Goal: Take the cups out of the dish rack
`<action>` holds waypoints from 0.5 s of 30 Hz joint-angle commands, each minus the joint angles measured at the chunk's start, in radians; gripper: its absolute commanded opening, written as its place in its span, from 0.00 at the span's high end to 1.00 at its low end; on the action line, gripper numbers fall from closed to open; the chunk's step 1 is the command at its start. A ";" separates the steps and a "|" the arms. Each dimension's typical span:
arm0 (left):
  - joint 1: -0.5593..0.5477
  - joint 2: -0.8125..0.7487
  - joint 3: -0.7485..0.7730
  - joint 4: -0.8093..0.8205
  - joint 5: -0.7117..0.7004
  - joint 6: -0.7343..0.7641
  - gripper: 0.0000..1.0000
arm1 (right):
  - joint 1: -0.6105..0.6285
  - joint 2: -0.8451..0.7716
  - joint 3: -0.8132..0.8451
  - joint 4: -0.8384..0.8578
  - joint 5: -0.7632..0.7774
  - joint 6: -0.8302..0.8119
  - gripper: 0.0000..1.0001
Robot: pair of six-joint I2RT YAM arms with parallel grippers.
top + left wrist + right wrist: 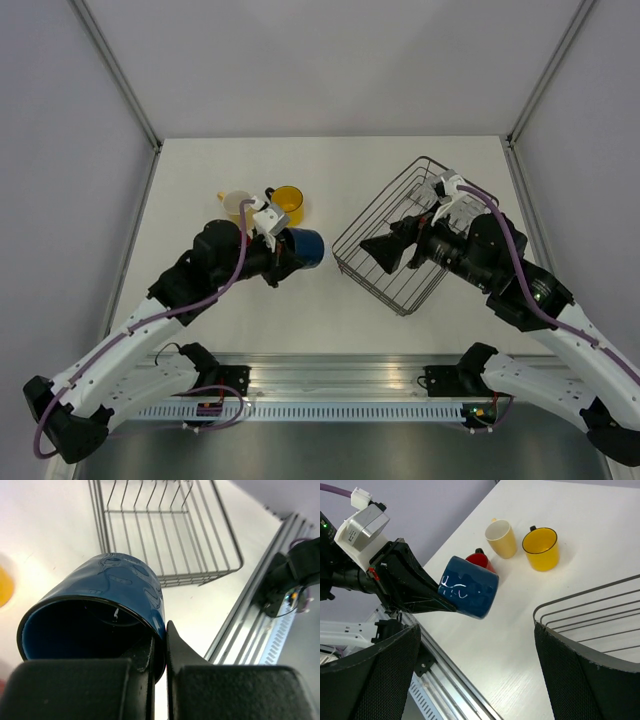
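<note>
My left gripper is shut on the rim of a dark blue cup, with one finger inside it and one outside. The cup hangs tilted above the table, left of the dish rack. On the table behind it stand a pale yellow cup, a bright yellow cup and a red cup. My right gripper is open and empty at the rack's left rim, pointing toward the blue cup. No cup shows in the part of the rack seen from the left wrist.
The aluminium rail runs along the near table edge with both arm bases on it. Grey walls enclose the table at the back and sides. White tabletop lies between the blue cup and the rack.
</note>
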 commanded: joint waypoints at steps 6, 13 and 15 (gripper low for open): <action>0.001 0.037 0.100 -0.227 -0.003 0.385 0.98 | -0.001 -0.061 0.020 -0.089 0.062 -0.082 0.02; 0.007 0.192 0.184 -0.431 0.010 0.600 0.98 | -0.001 -0.115 -0.002 -0.099 0.062 -0.094 0.02; 0.007 0.244 0.197 -0.459 0.016 0.673 0.98 | -0.001 -0.128 -0.012 -0.098 0.057 -0.098 0.02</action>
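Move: The blue cup is already held by its wall in the left gripper; its clear spot of table lies about 4 cm ahead, 3 cm left and 24 cm below. The red cup stands some 13 cm ahead and 15 cm left, the yellow one about 27 cm ahead and 3 cm left, the cream one 27 cm ahead and 16 cm left, all about 21 cm lower. From the empty right gripper that spot is roughly 4 cm ahead, 18 cm left, 34 cm down. Bring the left gripper down about 8 cm towards the clear table in front of the yellow cup, easing some 3 cm left towards the red cup, and keep the pinch on the blue cup's wall. As it sinks, tip the fingers down by about 30 degrees, with a slight clockwise turn. Meanwhile draw the open, empty right gripper a few centimetres right and slightly back, away from the blue cup. ##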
